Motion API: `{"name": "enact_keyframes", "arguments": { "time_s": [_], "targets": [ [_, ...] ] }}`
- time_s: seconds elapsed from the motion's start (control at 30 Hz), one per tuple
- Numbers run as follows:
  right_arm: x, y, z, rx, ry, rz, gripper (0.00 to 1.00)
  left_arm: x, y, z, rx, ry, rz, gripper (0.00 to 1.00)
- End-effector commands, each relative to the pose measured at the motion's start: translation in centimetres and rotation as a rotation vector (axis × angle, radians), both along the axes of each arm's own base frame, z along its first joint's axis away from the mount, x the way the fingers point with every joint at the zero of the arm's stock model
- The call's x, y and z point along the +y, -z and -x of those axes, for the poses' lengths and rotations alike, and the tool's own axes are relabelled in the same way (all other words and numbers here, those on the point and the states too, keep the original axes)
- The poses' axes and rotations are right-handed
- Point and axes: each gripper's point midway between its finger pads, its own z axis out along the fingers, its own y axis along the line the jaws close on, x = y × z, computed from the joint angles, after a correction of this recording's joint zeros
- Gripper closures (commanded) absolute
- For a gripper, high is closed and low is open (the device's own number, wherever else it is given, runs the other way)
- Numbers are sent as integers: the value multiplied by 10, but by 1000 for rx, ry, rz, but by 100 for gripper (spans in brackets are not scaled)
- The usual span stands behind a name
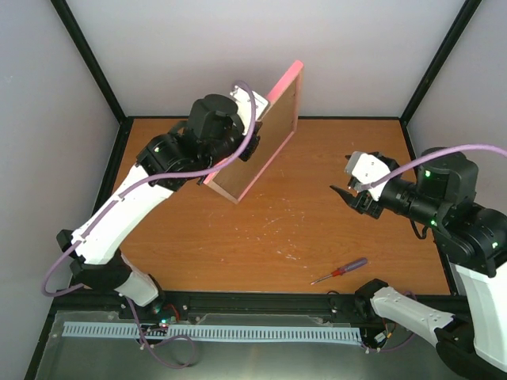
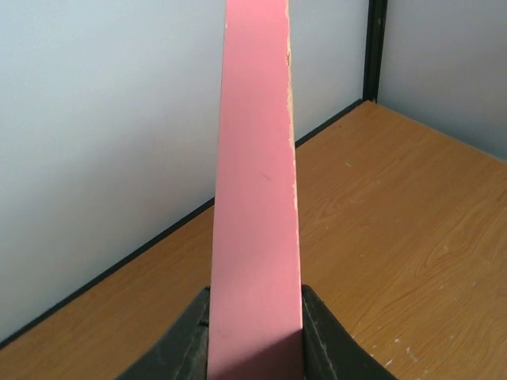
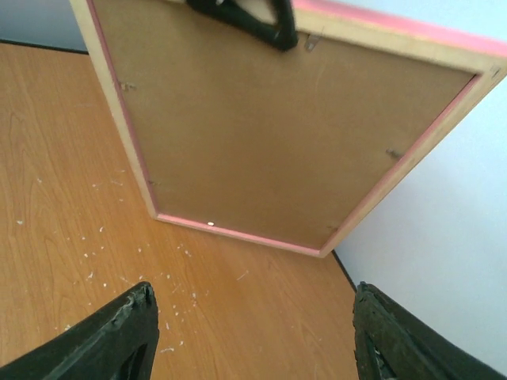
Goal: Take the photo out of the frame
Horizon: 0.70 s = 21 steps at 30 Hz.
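Observation:
The pink frame (image 1: 265,142) is held up over the table, tilted, its brown board back (image 3: 285,134) facing the right arm. My left gripper (image 1: 247,141) is shut on the frame's pink edge (image 2: 257,237), a finger pressed on each side of it. My right gripper (image 1: 344,184) hovers open to the right of the frame, well apart from it, nothing between its fingers (image 3: 119,336). Small metal tabs (image 3: 394,153) sit along the board's rim. The photo is hidden behind the board.
A small purple-handled screwdriver (image 1: 341,271) lies on the wooden table (image 1: 261,237) near the front right. White walls with black corner posts (image 1: 432,63) close in the back and sides. Pale specks dot the wood under the frame.

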Motion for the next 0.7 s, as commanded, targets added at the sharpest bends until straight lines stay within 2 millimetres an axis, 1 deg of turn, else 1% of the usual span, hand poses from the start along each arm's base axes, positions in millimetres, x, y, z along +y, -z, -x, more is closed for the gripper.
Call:
{"name": "enact_keyframes", "arguments": {
  "time_s": [0.0,0.1,0.2,0.3,0.4,0.43,0.47,0.63,0.67],
  "targets": [
    [2,8,-6,15,10,-1,34,21,-116,5,-149,-10,433,99],
    [4,13,-10,24,12,2,34,30,-127,-3,-151,-49,522,99],
    [6,22,-13,51,12,13,34,41,-138,-9,-152,-84,598,99],
    [8,30,-18,70,20,21,34,53,-138,-18,-106,-131,687,99],
    [9,41,-24,91,36,23,34,63,-129,-24,-57,-161,756,99],
    [10,46,-26,101,37,27,34,64,-118,-28,-33,-176,766,99],
    [11,50,-28,108,42,29,34,67,-115,-28,-21,-182,792,99],
    [16,83,-40,184,72,23,35,86,-89,-31,39,-223,892,99],
    [19,92,-41,215,68,9,35,89,-81,-32,58,-235,906,99]
  ]
}}
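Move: The left fingers already hold the raised pink frame by its upper side; its middle hangs about 13 cm below that hand, some 4 cm ahead and 3 cm to its right. From the open right hand the frame's middle is roughly 16 cm ahead, 16 cm to the left and 13 cm lower. The screwdriver lies on the table about 8 cm back and 8 cm to the right of the right hand, some 43 cm below. Keep the left grip on the frame and carry it left about 6 cm and forward about 5, rising slightly, then sinking back. Meanwhile roll the wrist some 30 degrees so its left side drops, yawing counter-clockwise, to swing the frame's lower side out to the right. Lower the open, empty right hand about 8 cm, easing forward and tipping down. ##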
